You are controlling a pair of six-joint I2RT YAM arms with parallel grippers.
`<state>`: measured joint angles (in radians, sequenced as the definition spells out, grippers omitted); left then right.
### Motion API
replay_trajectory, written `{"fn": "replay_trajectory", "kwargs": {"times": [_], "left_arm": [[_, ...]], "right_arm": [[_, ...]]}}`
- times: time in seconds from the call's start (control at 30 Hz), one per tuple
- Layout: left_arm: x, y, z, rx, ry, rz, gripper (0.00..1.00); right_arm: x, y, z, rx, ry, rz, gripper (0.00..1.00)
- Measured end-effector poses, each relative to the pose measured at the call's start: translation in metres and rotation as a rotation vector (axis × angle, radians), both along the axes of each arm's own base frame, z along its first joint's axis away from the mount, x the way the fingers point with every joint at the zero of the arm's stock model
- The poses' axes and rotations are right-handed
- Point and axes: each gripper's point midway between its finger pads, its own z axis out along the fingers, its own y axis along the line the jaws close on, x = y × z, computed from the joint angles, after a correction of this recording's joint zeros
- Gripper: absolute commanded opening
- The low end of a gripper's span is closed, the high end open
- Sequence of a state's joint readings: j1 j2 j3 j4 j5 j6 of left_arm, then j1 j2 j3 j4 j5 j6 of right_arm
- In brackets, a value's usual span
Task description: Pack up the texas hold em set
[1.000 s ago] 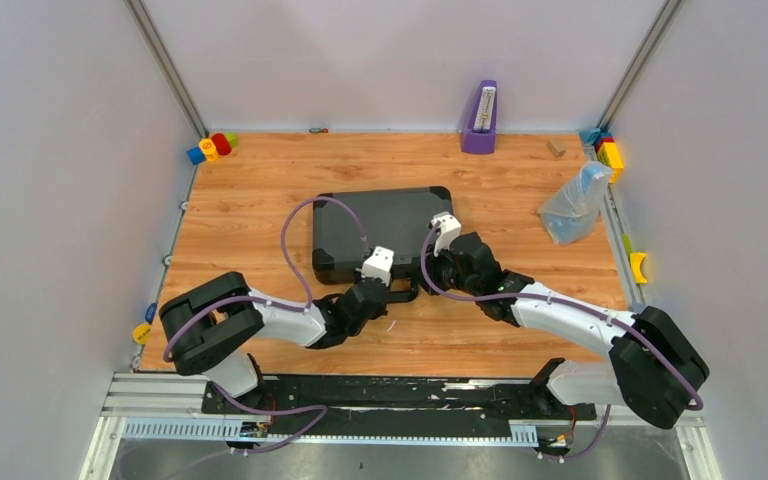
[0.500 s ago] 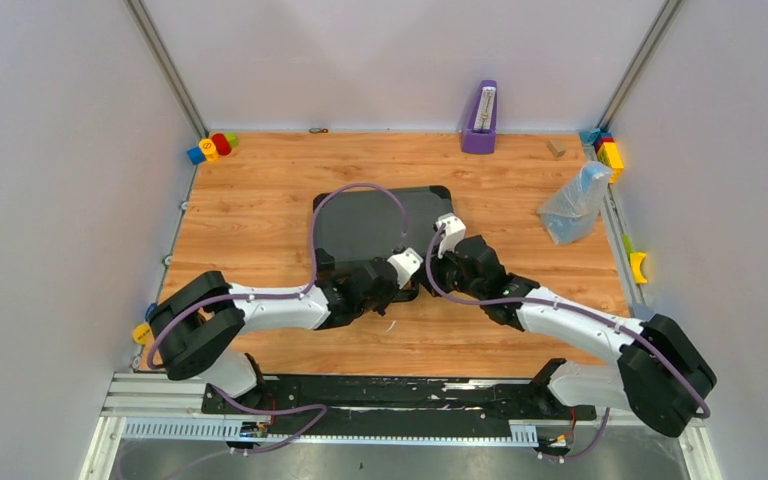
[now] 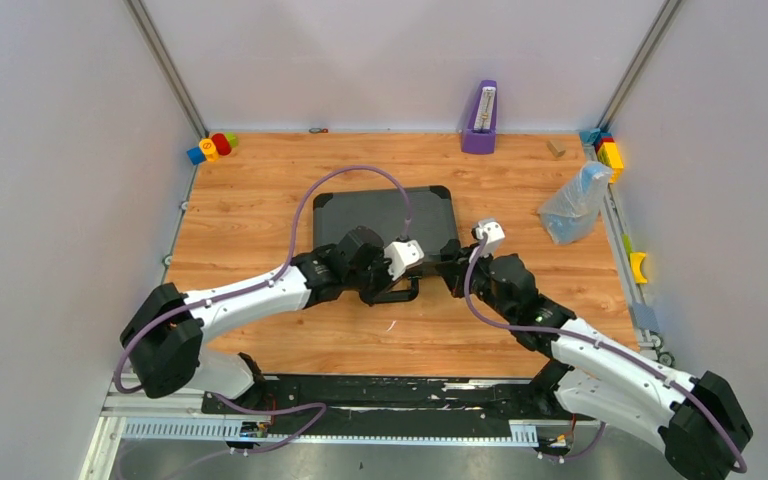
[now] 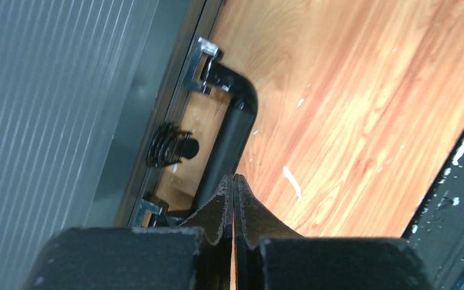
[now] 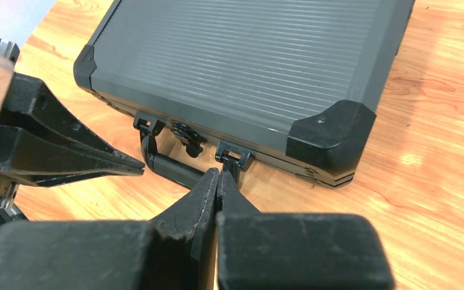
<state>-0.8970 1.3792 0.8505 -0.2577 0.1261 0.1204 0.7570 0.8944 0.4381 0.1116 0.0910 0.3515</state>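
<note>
The texas hold em set shows as a black briefcase [image 3: 385,218], lying flat with its ribbed lid [image 5: 248,57] up; whatever is inside is hidden. Its black handle [image 4: 232,136] juts from the near edge toward the arms. My left gripper [image 4: 234,179] is shut and empty, its tips just short of the handle, beside the latch knob [image 4: 172,148]. My right gripper [image 5: 219,175] is also shut with nothing in it, its tips by the handle's right mount [image 5: 234,156]. The left gripper's fingers [image 5: 90,158] show at the left of the right wrist view, pointing at the handle's left end.
A purple metronome [image 3: 479,118] stands at the back wall. A clear plastic bag [image 3: 575,203] lies right of the case. Coloured blocks sit in the back left corner [image 3: 212,147] and back right corner [image 3: 608,150]. A yellow piece [image 3: 640,266] lies on the right rail.
The left arm has risen and turned, keeping its wrist by the case's near edge. The right wrist has drawn back to the right. The case stays shut.
</note>
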Motion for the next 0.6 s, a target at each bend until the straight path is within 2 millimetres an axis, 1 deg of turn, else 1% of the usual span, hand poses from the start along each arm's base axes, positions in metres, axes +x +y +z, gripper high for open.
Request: {"fn": "replay_trajectory", "kwargs": {"times": [0.03,0.1,0.2,0.3,0.47,0.53,0.6], "left_arm": [[0.000,-0.004,0.006,-0.011,-0.008,-0.026,0.00],[0.000,-0.010,0.011,-0.021,-0.018,-0.064,0.00],[0.003,-0.013,0.006,0.009,-0.020,-0.091,0.00],[0.011,-0.013,-0.010,0.076,-0.020,-0.090,0.00],[0.021,-0.002,-0.050,0.205,-0.009,-0.059,0.00],[0.031,-0.001,-0.058,0.235,-0.032,-0.041,0.00],[0.033,0.001,-0.064,0.261,-0.028,-0.034,0.00]], "right_arm": [[0.000,-0.002,0.002,0.006,-0.007,-0.010,0.00],[0.000,-0.007,0.005,0.017,-0.022,-0.032,0.00],[0.002,-0.011,0.009,0.029,-0.037,-0.058,0.00],[0.003,-0.015,0.009,0.030,-0.041,-0.075,0.00],[0.004,-0.017,0.010,0.034,-0.045,-0.089,0.00],[0.004,-0.017,0.011,0.036,-0.046,-0.093,0.00],[0.004,-0.017,0.012,0.039,-0.047,-0.094,0.00]]}}
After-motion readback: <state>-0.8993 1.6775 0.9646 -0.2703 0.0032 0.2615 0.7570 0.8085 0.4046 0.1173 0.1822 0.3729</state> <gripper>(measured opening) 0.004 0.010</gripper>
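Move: The latch at the middle of the closed case's front lies about 5 cm ahead of the left hand, 1 cm to its right and 8 cm below. The handle's grip bar is about 1 cm ahead and 1 cm right of that hand, also 8 cm down; the case's middle is some 15 cm straight ahead, 7 cm lower. From the right hand the latch is roughly 2 cm ahead, 9 cm left and 12 cm below. With its fingers kept shut, the left hand first lifts and shifts right by barely 1 cm, then sinks quickly about 7 cm while reaching some 3 cm forward, bringing its tips down towards the latch between the case front and the handle's grip bar. Its wrist tips about 15 degrees so the fingers point more steeply down, while the right hand, also shut, backs off 2 cm to the right and up; whether the left tips touch the latch can't be seen. ##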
